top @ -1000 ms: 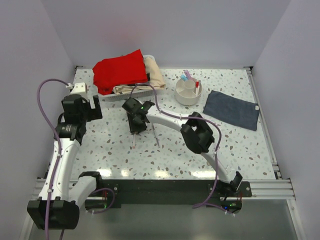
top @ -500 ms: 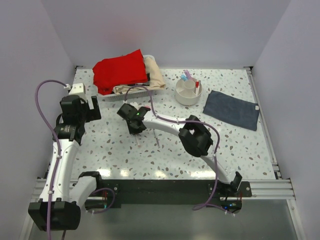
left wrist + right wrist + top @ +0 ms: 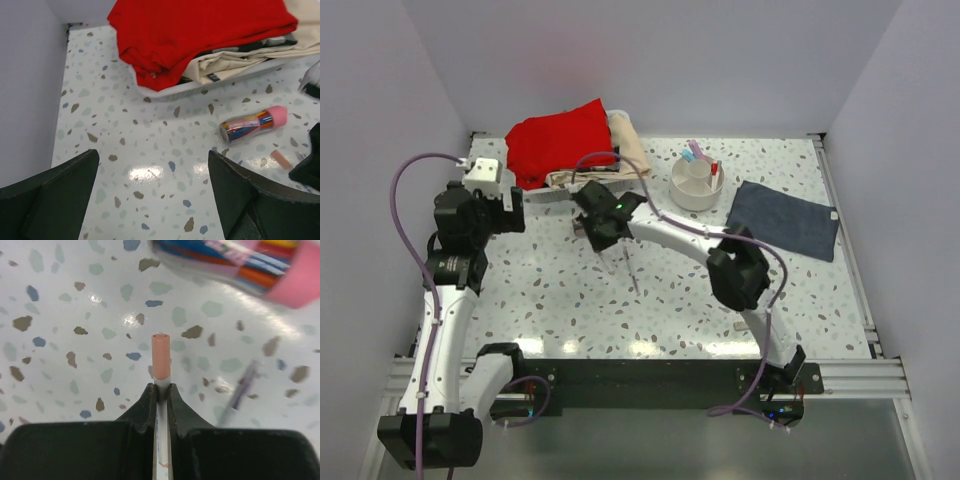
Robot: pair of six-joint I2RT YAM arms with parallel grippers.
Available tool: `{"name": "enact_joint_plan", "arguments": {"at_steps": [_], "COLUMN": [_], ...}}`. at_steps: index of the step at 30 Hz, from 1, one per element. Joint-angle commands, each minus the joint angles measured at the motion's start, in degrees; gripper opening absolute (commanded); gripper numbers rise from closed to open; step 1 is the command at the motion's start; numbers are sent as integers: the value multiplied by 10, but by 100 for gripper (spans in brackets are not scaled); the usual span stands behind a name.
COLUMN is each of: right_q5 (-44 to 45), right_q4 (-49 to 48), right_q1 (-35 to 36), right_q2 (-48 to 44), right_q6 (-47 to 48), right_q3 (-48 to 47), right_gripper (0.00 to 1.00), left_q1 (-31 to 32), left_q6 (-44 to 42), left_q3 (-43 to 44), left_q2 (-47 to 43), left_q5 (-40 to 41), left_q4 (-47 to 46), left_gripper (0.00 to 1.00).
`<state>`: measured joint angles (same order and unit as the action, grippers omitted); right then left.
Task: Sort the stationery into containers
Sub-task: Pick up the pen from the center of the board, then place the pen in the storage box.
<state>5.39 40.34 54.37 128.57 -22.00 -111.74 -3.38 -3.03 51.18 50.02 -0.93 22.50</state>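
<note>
My right gripper (image 3: 161, 390) is shut on a thin white pen with a reddish cap (image 3: 161, 352), which sticks out ahead of the jaws just above the table. In the top view this gripper (image 3: 606, 238) hangs left of the table's middle. A pink-capped clear tube (image 3: 235, 265) full of coloured refills lies just beyond it. The same tube (image 3: 252, 124) and the held pen's reddish cap (image 3: 281, 159) show in the left wrist view. Another thin pen (image 3: 633, 275) lies loose on the table. The white round organiser (image 3: 698, 183) stands at the back right with markers in it. My left gripper (image 3: 510, 207) stands open over bare table.
A red cloth (image 3: 560, 140) and beige folded cloths (image 3: 628, 150) lie in a shallow white tray (image 3: 170, 91) at the back left. A dark blue-grey cloth (image 3: 782, 220) lies right of the organiser. White walls close in the table on three sides.
My right gripper has shut on the thin pen and moved a little toward the back right with it. The left gripper has moved slightly toward the back.
</note>
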Motion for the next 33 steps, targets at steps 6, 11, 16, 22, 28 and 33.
{"name": "enact_joint_plan", "arguments": {"at_steps": [6, 11, 16, 22, 28, 33], "right_q5": [-4, 83, 96, 104, 89, 86], "right_q4": [-367, -563, -644, -645, -660, -687], "right_q1": [-94, -139, -233, -339, -388, -403], "right_q2": [-385, -453, -447, -406, -359, -304], "right_q6": [142, 194, 212, 175, 160, 153], "right_q3": [310, 427, 463, 450, 434, 416], "right_gripper": [0, 0, 0, 0, 0, 0], "left_q1": [98, 160, 186, 210, 249, 259], "left_q6": [-62, -38, -51, -62, -79, -86], "left_q3": [-13, 29, 116, 212, 269, 294], "left_q2": [98, 196, 304, 393, 450, 476], "left_q5": [-208, -213, -207, -194, -178, -172], "left_q4": [-113, -156, -164, -148, -134, -127], "left_gripper": [94, 94, 94, 94, 94, 94]}}
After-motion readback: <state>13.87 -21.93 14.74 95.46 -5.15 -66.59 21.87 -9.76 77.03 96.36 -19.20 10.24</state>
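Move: The orange-ended pen is already in the right fingers, clear of the table. The white divided container it is bound for stands about 23 cm ahead of that hand, 28 cm to its right and a little lower. The pink-capped bottle lies some 10 cm ahead, nearly in line; the loose pen lies about 9 cm right and 4 cm back. From the left hand the container is roughly 53 cm right, 23 cm ahead and 20 cm below. The orange-ended pen, still pinched, goes swiftly up some 24 cm and to the right, then on right and forward, sinking about 7 cm, towards the container; the right hand travels some 34 cm rightward in all, swinging its fingertips up about 50 degrees and turning clockwise. Meanwhile the left hand, open, swings about 25 cm right and 12 cm forward, turning 45 degrees clockwise, to above the pink-capped bottle. ##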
